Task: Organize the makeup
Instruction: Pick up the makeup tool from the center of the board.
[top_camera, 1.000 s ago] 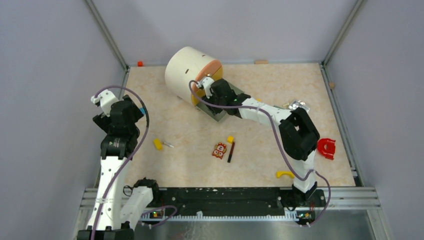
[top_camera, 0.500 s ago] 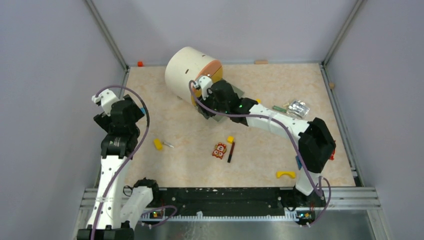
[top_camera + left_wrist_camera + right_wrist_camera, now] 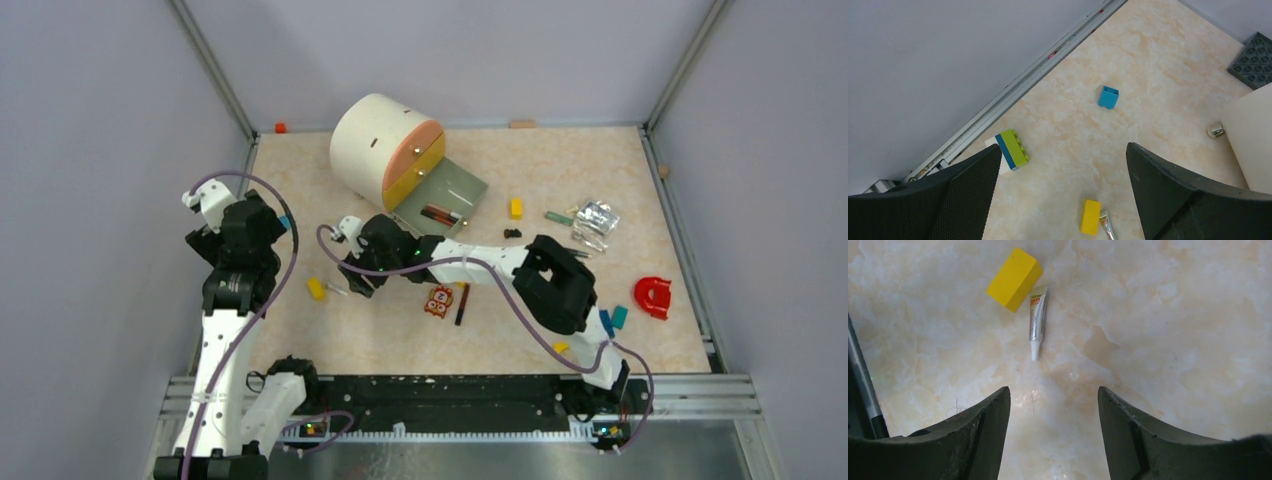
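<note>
A small silver tube (image 3: 1037,322) lies on the table beside a yellow block (image 3: 1014,279). My right gripper (image 3: 1053,394) hovers just short of the tube, open and empty; from above it (image 3: 352,272) sits right of that tube (image 3: 337,291). Dark makeup pencils (image 3: 440,213) lie in the open drawer (image 3: 462,190) of the round cream organiser (image 3: 372,140). A brown pencil (image 3: 462,304) rests on the table next to the orange toy figure (image 3: 438,300). My left gripper (image 3: 1063,147) is raised at the left, open and empty, looking down on the same yellow block (image 3: 1091,217).
A blue block (image 3: 1108,97) and a green, blue and white brick (image 3: 1010,149) lie near the left rail. Right of the drawer are a yellow block (image 3: 516,208), a green stick (image 3: 558,217) and a silver packet (image 3: 598,214). A red piece (image 3: 653,297) sits far right.
My right arm has pulled out of the drawer and swung left and toward me to the tube and yellow block, its jaws spreading wider. The left arm has not moved.
</note>
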You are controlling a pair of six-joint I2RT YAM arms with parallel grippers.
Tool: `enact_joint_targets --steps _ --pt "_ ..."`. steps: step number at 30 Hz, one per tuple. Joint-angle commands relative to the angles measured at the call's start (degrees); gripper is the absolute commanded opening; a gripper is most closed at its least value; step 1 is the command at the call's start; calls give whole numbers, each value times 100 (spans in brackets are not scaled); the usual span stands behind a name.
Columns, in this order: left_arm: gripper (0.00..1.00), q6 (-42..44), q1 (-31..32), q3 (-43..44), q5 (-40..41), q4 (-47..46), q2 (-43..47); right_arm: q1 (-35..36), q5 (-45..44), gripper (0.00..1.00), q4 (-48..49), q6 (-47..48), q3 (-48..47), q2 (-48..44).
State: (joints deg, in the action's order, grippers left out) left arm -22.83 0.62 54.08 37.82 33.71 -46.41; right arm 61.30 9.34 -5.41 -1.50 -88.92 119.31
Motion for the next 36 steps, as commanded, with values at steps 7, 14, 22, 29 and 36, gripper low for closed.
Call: enact_joint_targets --steps 7,14,22,29,36 --pt "99 -82 -25 67 142 -97 -7 327 -32 66 123 121 -884 764" --pt "99 -370 -24 165 574 147 7 513 -382 63 88 295 -1171 1203" --pt "99 -358 -27 140 595 100 36 645 -792 52 61 427 -1451 1590" --pt "99 -336 -20 131 578 92 57 654 -908 34 -22 453 -1591 1803" --pt "99 -250 -27 76 487 6 88 642 -1394 0 42 236 -1293 1451"
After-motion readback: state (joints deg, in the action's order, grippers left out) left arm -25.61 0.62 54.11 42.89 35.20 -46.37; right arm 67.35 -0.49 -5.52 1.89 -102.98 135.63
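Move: The makeup tool, a small silver tube lying flat on the table, is about 7 cm to the right hand's left, straight ahead of it by nothing, and some 7 cm below. The yellow block stands about 4 cm left of the tube and level with it; the owl figure lies about 14 cm right of the hand and 2 cm back. From the left hand the tube is roughly 15 cm right, 1 cm back and 24 cm below. The silver tube is what the right hand comes down to: half-open, it sinks about 6 cm and slides about 6 cm left towards the tube's nozzle end, the wrist tipping only slightly. Once down at table height, the fingers shut almost completely and pinch the tube where body meets nozzle. ##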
